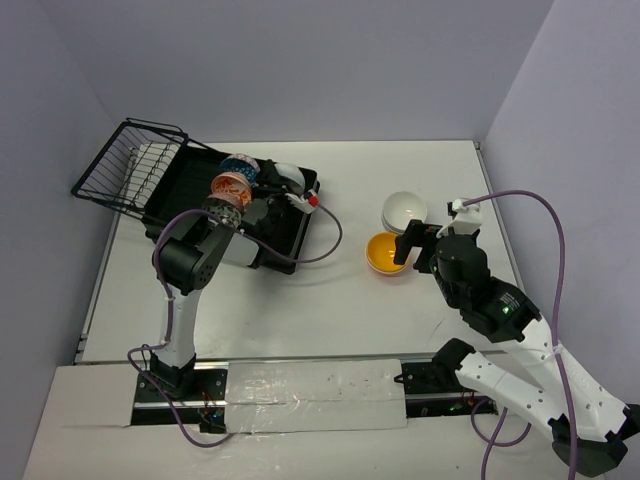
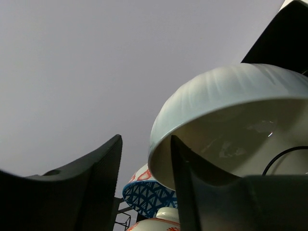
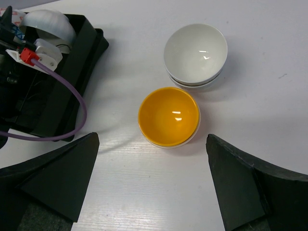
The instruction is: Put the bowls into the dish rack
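In the black dish rack (image 1: 283,243) a white bowl (image 2: 226,91) stands on edge beside a blue-patterned bowl (image 2: 147,195) and an orange-patterned bowl (image 1: 232,186). My left gripper (image 2: 145,140) is open at the white bowl. One finger is inside the rim, and the other finger stands clear of the outside. On the table to the right sit a yellow bowl (image 3: 169,116) and two stacked white bowls (image 3: 195,54). My right gripper (image 3: 151,183) hovers open just short of the yellow bowl, with nothing between its fingers.
The rack's wire basket (image 1: 125,165) sticks up at its far left end. A purple cable (image 3: 72,120) loops from the left arm over the rack's near corner. Walls close the table at the back and right.
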Controlling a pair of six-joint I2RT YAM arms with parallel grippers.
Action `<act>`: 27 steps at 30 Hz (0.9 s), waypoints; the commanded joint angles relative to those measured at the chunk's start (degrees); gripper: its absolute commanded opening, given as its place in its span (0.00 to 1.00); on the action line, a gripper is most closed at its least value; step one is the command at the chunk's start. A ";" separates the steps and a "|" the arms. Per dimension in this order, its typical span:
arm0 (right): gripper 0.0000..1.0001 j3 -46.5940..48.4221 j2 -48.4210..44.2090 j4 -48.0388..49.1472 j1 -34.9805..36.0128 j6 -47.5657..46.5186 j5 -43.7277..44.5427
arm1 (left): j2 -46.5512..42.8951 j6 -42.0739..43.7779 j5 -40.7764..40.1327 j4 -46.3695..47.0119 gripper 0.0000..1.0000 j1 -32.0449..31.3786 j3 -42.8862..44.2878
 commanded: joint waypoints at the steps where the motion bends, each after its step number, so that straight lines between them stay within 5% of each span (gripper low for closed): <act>1: 1.00 -0.05 -0.28 1.62 -0.31 -0.45 -0.02 | -1.67 -0.72 0.26 4.33 0.52 -1.20 -1.91; 10: 1.00 0.39 -0.89 1.88 -0.31 -0.80 0.06 | -4.65 -2.65 0.35 4.68 0.74 -1.73 -3.49; 27: 1.00 -0.58 -4.22 1.88 -0.31 0.87 -0.20 | -13.34 -6.34 -0.79 -4.54 0.87 -2.69 -7.53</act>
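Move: The white bowl, standing tilted on its side in the dish rack, has its near wall between the parting fingers of my left hand. Its middle is about 2 cm ahead, 4 cm right and 5 cm below. The blue bowl is some 3 cm ahead and 9 cm left, the orange bowl 1 cm back and 10 cm left, both about 6 cm lower. From my idle right hand the white bowl lies roughly 27 cm ahead, 29 cm left and 14 cm lower. I let my left fingers, already parting, go on opening from about half to nearly full, staying almost in place at first. Then I draw the hand back about 3 cm, away from the white bowl and off its wall, and lift about 1.5 cm towards the end, with hardly any turn of the wrist. ##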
